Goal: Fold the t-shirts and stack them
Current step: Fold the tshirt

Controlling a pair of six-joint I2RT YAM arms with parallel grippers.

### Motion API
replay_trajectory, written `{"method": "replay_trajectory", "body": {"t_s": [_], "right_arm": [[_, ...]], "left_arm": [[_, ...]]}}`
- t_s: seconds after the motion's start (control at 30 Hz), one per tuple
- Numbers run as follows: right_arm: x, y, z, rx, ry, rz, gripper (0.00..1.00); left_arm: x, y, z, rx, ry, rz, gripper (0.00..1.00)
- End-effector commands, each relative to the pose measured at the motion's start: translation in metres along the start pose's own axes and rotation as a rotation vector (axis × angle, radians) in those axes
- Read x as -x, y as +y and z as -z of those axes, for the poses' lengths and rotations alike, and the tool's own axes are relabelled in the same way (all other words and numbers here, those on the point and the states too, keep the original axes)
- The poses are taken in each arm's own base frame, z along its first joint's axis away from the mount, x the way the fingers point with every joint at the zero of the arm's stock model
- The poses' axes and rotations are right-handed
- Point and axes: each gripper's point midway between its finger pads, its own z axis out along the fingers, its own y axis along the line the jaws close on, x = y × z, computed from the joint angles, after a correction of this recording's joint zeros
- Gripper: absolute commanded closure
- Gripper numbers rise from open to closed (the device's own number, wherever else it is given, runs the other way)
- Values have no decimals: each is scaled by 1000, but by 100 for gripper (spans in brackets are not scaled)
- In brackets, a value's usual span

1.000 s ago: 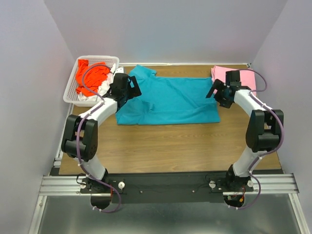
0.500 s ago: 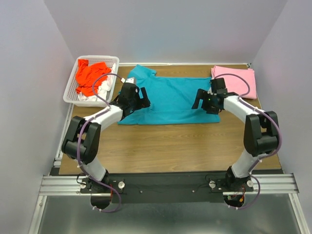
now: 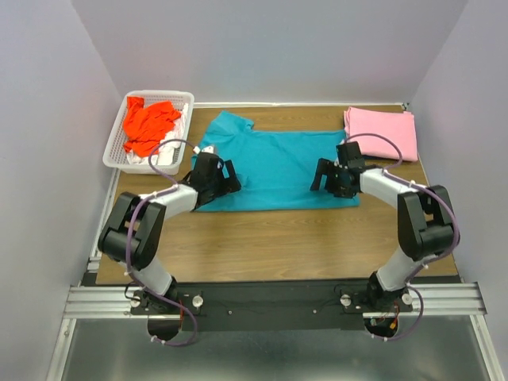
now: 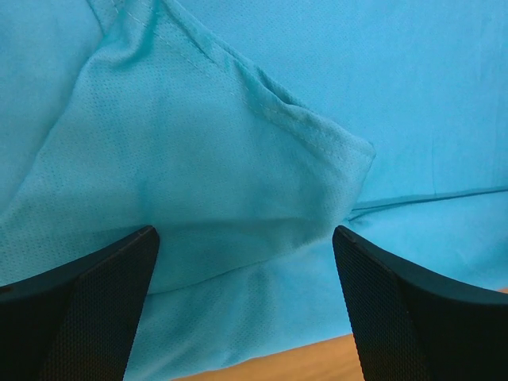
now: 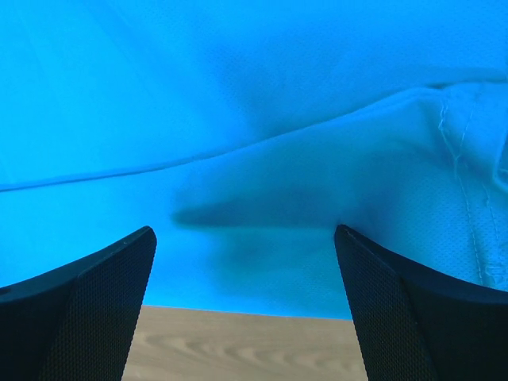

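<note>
A teal t-shirt (image 3: 278,163) lies spread flat in the middle of the wooden table. My left gripper (image 3: 228,176) presses open on its left side, on a folded-over sleeve flap (image 4: 198,159), with nothing between the fingers. The left wrist view puts this gripper (image 4: 244,232) just inside the shirt's near hem. My right gripper (image 3: 324,175) stands open over the shirt's right side near the hem, its jaws (image 5: 244,230) wide above a wrinkled fold of the teal cloth (image 5: 238,119). A folded pink t-shirt (image 3: 382,131) rests at the back right. An orange-red t-shirt (image 3: 147,123) and a white one (image 3: 147,159) lie crumpled in the basket.
A white lattice basket (image 3: 113,147) stands at the back left corner. Bare wood (image 3: 278,246) runs from the shirt's near hem to the arm bases. Walls close in the back and both sides.
Both grippers have moved nearer and inward over the teal shirt, from its far corners toward its near hem. The shirt's near edge now lies slightly closer to me.
</note>
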Motion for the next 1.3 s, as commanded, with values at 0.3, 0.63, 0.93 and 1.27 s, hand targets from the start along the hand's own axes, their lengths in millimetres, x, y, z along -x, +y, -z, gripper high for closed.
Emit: {"method": "replay_trajectory", "body": {"t_s": [0.3,0.63,0.93,1.27], "right_arm": [[-128,-24,55,15,167,-79,0],[-85,-8,96,53,-4,-101,0],[-68,-13,81,-29,2,-123,0],[-55,-42,62,-173,0,-105,0]], "left_arm": [[-130,31,80,100,251,167,2],[-77,30,120,184,33,178,2],[-24,-13,100,99,-53,80,2],[46,-21,71,119,-152,32,2]]}}
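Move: Both open hands are already down on the near part of the teal t-shirt. Its middle lies about 14 cm to the right of the left hand and 6 cm ahead, and from the right hand about 14 cm to its left and 6 cm ahead, a centimetre or two lower for both. The laundry basket is some 25 cm left of the left hand and 20 cm ahead; the pink folded stack is roughly 17 cm right of the right hand and 20 cm ahead. Straight back towards the bases both hands go together, fingers staying wide open and resting on the cloth, dragging the t-shirt along for about 15 cm (left) and 13 cm (right). Then both rise and turn forward: the left lifts clear some 6 cm and heads back out over the shirt, while the right makes a small hop forward and sinks again over the shirt's right part. ##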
